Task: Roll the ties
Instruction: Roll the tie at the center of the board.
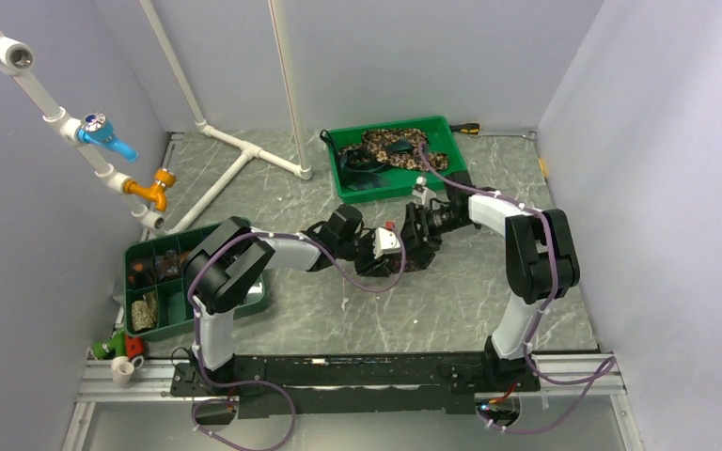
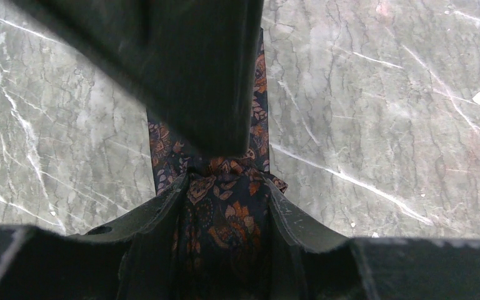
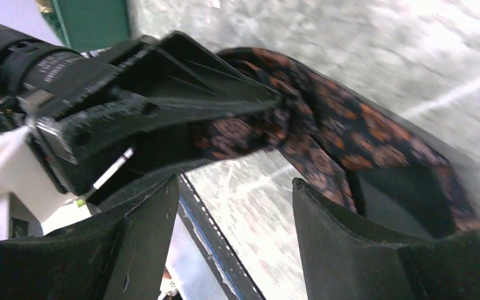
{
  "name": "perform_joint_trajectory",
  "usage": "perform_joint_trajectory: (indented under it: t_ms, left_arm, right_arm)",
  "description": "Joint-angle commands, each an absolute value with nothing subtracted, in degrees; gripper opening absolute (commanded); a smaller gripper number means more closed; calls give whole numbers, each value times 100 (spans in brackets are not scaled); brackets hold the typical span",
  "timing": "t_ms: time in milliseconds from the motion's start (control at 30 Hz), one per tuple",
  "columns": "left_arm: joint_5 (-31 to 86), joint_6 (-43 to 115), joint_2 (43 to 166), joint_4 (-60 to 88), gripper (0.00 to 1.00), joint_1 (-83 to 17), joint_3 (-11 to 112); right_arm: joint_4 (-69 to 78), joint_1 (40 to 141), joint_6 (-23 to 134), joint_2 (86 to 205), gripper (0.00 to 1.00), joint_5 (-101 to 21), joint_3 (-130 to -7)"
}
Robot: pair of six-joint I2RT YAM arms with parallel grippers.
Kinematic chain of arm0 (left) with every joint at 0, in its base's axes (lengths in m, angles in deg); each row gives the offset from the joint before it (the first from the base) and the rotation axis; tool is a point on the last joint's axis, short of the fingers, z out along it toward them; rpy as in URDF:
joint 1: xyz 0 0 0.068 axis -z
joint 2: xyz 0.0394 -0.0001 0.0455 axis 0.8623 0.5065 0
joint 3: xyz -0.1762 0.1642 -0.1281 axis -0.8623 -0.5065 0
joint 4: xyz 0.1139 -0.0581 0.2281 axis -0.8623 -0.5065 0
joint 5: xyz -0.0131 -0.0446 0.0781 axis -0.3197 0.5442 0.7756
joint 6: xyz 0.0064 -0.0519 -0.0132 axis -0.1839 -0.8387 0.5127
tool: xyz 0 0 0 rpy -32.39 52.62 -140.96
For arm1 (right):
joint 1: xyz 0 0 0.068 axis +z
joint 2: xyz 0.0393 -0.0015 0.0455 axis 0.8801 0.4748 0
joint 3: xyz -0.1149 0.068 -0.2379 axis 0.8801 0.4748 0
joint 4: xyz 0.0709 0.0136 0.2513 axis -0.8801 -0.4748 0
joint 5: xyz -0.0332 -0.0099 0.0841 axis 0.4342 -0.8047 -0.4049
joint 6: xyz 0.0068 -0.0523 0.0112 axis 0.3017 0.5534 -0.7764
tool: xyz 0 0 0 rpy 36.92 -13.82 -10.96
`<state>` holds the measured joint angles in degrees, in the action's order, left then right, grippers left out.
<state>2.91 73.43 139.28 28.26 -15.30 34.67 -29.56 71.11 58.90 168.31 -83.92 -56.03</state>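
A dark tie [image 2: 225,212] with an orange leaf pattern sits between the fingers of my left gripper [image 2: 228,181], which is shut on it above the marbled table. In the right wrist view the same tie [image 3: 325,125] runs from the left gripper [image 3: 144,81] and drapes past the outside of my right finger. My right gripper [image 3: 236,181] is open with nothing held between its fingertips. Seen from above, the left gripper [image 1: 383,249] and right gripper [image 1: 415,237] meet nose to nose at mid-table, hiding the tie. More mottled ties [image 1: 395,148] lie in the back tray.
A green tray [image 1: 442,132] stands at the back centre. A green compartment bin [image 1: 136,254] sits at the left under my left arm. A white pipe frame [image 1: 244,146] with blue and orange valves crosses the back left. Small cups [image 1: 122,362] stand at the near left corner.
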Motion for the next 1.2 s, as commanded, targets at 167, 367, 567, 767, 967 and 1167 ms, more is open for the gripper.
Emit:
perform_joint_trajectory:
  t_ms: [167, 367, 567, 767, 967, 1167]
  left_arm:
    - [272, 7228, 14256, 1678, 31, -1570, 3294]
    - [219, 7219, 14243, 1677, 32, -1564, 3284]
    - [248, 7236, 14300, 1612, 32, -1574, 3364]
    - [180, 7169, 14228, 1578, 52, -1613, 3448]
    - [182, 6869, 13988, 2113, 77, -1655, 3362]
    - [131, 6762, 14077, 2400, 80, -1631, 3654]
  right_arm:
    - [-2081, 7515, 5343, 17408, 60, -8829, -5744]
    - [-1859, 7661, 5307, 17632, 46, -8932, -5851]
    - [-2025, 7744, 5437, 17648, 14, -9012, -5961]
    - [-2876, 7709, 6164, 17935, 0, -8362, -6245]
    - [-3078, 7620, 6486, 18061, 0, -7533, -6325]
    - [-2907, 7597, 6431, 18112, 0, -6850, -6395]
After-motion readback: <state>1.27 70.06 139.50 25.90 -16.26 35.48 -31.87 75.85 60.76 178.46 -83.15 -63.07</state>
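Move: The tie's roll is already squeezed between the left fingers, its middle right at that hand's pads. From the open right hand it lies about 6 cm to the left and 4 cm below, level in the forward direction. The tie's flat tail runs off rightward from the roll, its middle some 1 cm to the right of the right hand and 6 cm below it. The green tray is roughly 30 cm ahead of that hand and 3 cm to its left. The roll is handed over: the right hand comes left about 4.5 cm to it, dipping a little on the way, shuts its fingers fully on the roll's upper right edge, then eases back right some 2 cm and down with that pinch. The left hand stays put around the roll and, once the right has shut, spreads its fingers wide to let go. ##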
